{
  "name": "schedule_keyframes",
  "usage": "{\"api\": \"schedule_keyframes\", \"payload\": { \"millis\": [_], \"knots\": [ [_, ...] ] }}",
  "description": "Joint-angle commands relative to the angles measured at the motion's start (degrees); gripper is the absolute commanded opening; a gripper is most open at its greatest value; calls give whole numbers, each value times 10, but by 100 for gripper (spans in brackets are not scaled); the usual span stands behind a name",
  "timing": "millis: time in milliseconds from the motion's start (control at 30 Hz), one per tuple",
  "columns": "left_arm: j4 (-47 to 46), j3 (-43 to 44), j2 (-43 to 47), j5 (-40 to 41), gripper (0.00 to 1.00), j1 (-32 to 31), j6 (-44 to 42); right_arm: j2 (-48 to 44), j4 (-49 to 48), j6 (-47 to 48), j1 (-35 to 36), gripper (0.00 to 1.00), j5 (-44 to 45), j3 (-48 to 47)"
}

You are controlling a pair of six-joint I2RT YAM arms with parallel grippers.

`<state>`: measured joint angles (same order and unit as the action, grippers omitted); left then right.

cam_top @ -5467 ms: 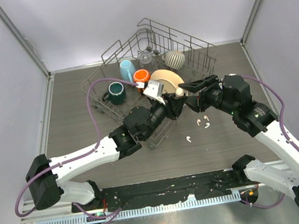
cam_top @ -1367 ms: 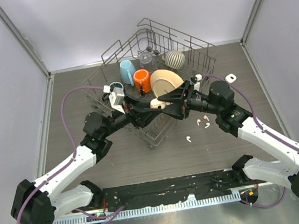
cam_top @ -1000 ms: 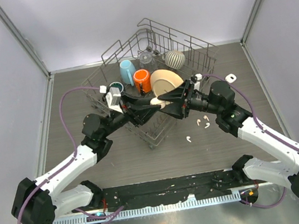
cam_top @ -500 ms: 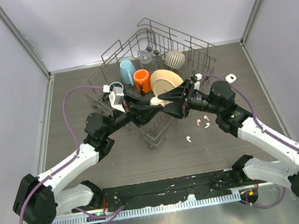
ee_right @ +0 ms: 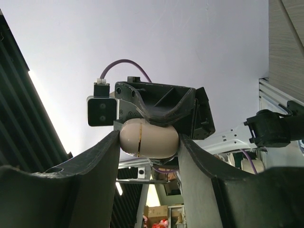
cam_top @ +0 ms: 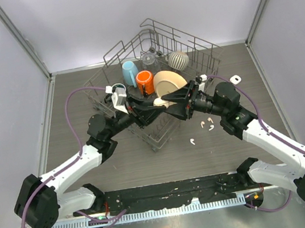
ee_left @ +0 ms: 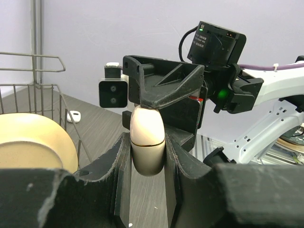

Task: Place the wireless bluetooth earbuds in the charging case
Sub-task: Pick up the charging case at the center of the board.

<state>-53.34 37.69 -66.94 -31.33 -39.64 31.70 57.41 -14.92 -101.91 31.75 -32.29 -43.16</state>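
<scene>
The charging case (cam_top: pixel 161 102), a cream egg-shaped shell with a thin seam, hangs in the air in front of the dish rack, held from both sides. My left gripper (cam_top: pixel 155 103) is shut on one end of the case (ee_left: pixel 147 135), pads pressing its sides. From the opposite side, my right gripper (cam_top: pixel 168 101) is shut on the case (ee_right: pixel 148 137), both fingers touching it. The lid seam looks closed. Tiny white earbuds (cam_top: pixel 202 122) lie loose on the table below the right arm, another earbud (cam_top: pixel 192 141) nearer the front.
The wire dish rack (cam_top: pixel 200 49) behind the grippers holds a blue cup (cam_top: pixel 129 71), an orange mug (cam_top: pixel 144 81), a dark green mug (cam_top: pixel 118 90), a beige plate (cam_top: pixel 169 81) and a striped bowl (cam_top: pixel 178 60). A small white object (cam_top: pixel 233 80) lies right of the rack.
The left jaws have narrowed onto the case over the last second. Both arms and the case have stayed almost in place.
</scene>
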Motion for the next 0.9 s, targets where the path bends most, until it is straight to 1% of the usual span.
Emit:
{"api": "schedule_keyframes", "payload": {
  "millis": [0,33,67,133,167,200,233,267,300,333,400,433,500,533,567,633,667,700,767,800,867],
  "knots": [
    [-47,11,-4,-7,0,-4,6,0,19,27,8,1,-10,-18],
    [-54,3,-3,-5,0,-4,6,0,21,29,8,1,-10,-20],
    [-59,-1,-3,3,0,-4,10,0,22,32,8,8,-9,-21],
    [-72,-14,2,12,0,-4,8,-3,28,40,8,18,-6,-22],
    [-84,-22,2,9,0,-4,6,-5,31,43,9,30,-1,-22],
    [-135,-31,1,7,0,-4,6,-7,31,44,8,37,-1,-22],
    [-162,-52,-2,7,0,-4,6,-7,33,55,7,43,0,-24],
    [-185,-61,-3,9,0,-4,7,-9,46,63,8,54,2,-27],
    [-212,-68,-2,12,0,-3,8,-7,56,75,7,58,3,-39],
    [-216,-76,0,12,0,-3,7,-8,67,105,8,66,6,-47],
    [-217,-82,4,2,0,-4,3,-10,103,145,9,71,16,-75],
    [-217,-90,6,0,0,-3,-1,-12,137,192,8,75,21,-87],
    [-228,-102,18,0,0,-3,-13,-16,170,237,8,78,39,-119],
    [-233,-115,23,-1,0,-3,-34,-19,189,267,8,80,44,-133],
    [-240,-121,35,0,0,-3,-46,-19,230,315,8,80,50,-159],
    [-237,-138,49,6,0,-3,-76,-25,269,375,8,81,62,-184],
    [-223,-141,57,7,0,-3,-84,-26,305,397,7,81,66,-192],
    [-213,-142,70,7,0,-3,-90,-28,327,448,8,80,72,-212],
    [-173,-143,84,5,0,-3,-112,-34,376,485,8,81,85,-223],
    [-162,-142,93,3,0,-3,-120,-35,389,515,8,81,88,-235],
    [-144,-142,99,5,0,-3,-135,-37,411,538,9,81,79,-243]
  ]
}}
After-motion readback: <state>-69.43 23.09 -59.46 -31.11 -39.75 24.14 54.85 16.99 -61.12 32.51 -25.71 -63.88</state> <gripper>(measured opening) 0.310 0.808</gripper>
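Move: The charging case is held between both hands: its middle is about 2 cm to the right of the left hand's point, 1 cm ahead and 1 cm above, and some 1 cm ahead and 1 cm left of the right hand's. From the left hand, the plate standing in the rack is roughly 14 cm ahead, 4 cm right and 20 cm down. The cluster of earbuds lies on the table about 17 cm right, 2 cm ahead and 33 cm below it. Back and to its left in about equal parts, and slightly down, the left hand carries the charging case some 5 cm, keeping its pinch across the case's sides. The right hand dips a little as its fingers open off the case's ends, then climbs to about 3 cm above its start and draws right, fingers tipping down and wrist rolling, some 35 degrees in all. ##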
